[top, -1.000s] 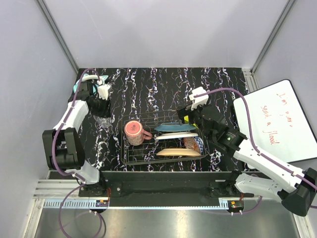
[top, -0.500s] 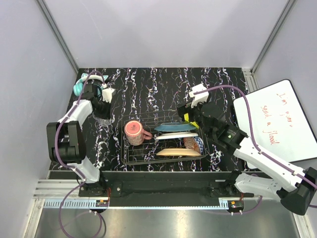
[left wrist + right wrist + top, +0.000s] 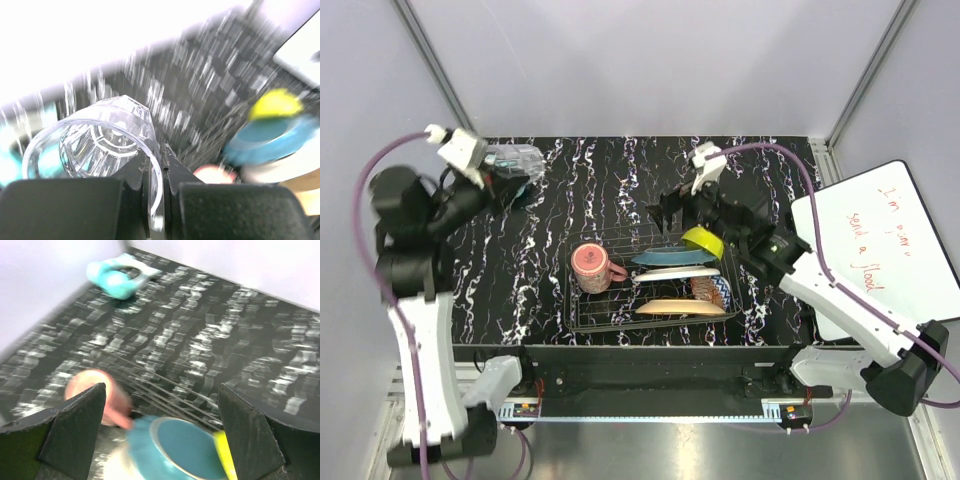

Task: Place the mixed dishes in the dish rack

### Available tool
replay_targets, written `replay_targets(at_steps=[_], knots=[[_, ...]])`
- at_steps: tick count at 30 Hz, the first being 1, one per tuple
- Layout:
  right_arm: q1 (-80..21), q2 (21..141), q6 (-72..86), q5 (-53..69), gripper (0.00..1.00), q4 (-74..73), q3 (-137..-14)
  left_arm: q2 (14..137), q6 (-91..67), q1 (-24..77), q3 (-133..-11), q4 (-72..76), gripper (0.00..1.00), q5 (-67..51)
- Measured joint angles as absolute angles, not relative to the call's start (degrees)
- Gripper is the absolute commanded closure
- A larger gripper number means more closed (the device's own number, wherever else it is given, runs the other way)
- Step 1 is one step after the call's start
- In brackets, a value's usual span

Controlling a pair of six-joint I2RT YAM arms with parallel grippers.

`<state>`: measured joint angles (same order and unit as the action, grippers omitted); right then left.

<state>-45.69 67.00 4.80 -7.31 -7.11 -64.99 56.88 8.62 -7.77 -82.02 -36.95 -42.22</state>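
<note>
My left gripper (image 3: 502, 167) is raised above the table's far left corner. It is shut on the rim of the small clear glass (image 3: 517, 157), which lies tilted on its side; the wrist view shows the rim of the glass (image 3: 95, 145) pinched between the fingers (image 3: 172, 167). The dish rack (image 3: 582, 310) holds the pink mug (image 3: 592, 268), teal plate (image 3: 672, 258), white plate (image 3: 678, 272), tan plate (image 3: 680, 307), red patterned bowl (image 3: 713, 291) and yellow-green bowl (image 3: 703, 241). My right gripper (image 3: 670, 210) hovers open and empty behind the rack, above the teal plate (image 3: 185, 445).
Teal headphones (image 3: 117, 280) lie at the far left corner of the marbled black table (image 3: 620, 170). A whiteboard (image 3: 875, 245) with red writing leans off the table's right side. White walls enclose the back and sides.
My left arm has swung up off the table with the glass in its closed fingers. My right gripper has drawn back and left, away from the yellow-green bowl in the rack.
</note>
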Motion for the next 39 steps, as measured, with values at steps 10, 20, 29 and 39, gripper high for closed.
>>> replay_targets(at_steps=[10,20,29,39], knots=[[-28.58,75.00,41.98,25.80,0.00,19.18,-68.40,53.06,-39.55,-7.86,-62.57,7.60,1.00,-64.84],[-27.31,87.88,72.44,42.52,0.00,45.87,-70.02,63.22,-61.87,-5.76,-60.01,30.74,1.00,-65.63],[-27.44,93.23,76.77,47.64,0.00,46.85,-73.32,63.88,-65.49,-1.30,-61.91,39.53,1.00,-65.58],[-29.26,97.62,78.50,50.00,0.00,47.70,-78.98,69.19,-65.19,3.70,-61.91,40.62,1.00,-65.01]])
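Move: The clear glass, already in the left gripper, is bound for the open right gripper, roughly 27 cm to the left hand's right, 2 cm ahead and 8 cm lower; the pink mug sits 15 cm right, 1 cm back and 33 cm below. From the right hand the glass is about 26 cm left, 3 cm ahead and 8 cm higher, the yellow bowl 8 cm right, 3 cm ahead, 23 cm below. Keep the glass wall pinched in the left gripper, swing it briefly back and up, then forward and down again, and carry it about 12 cm right, turning the wrist clockwise with its left side dropping. Meanwhile raise the wide-open right gripper some 10 cm and bring it left, rolling its left side up and turning counter-clockwise, until its fingers face the glass's base. ##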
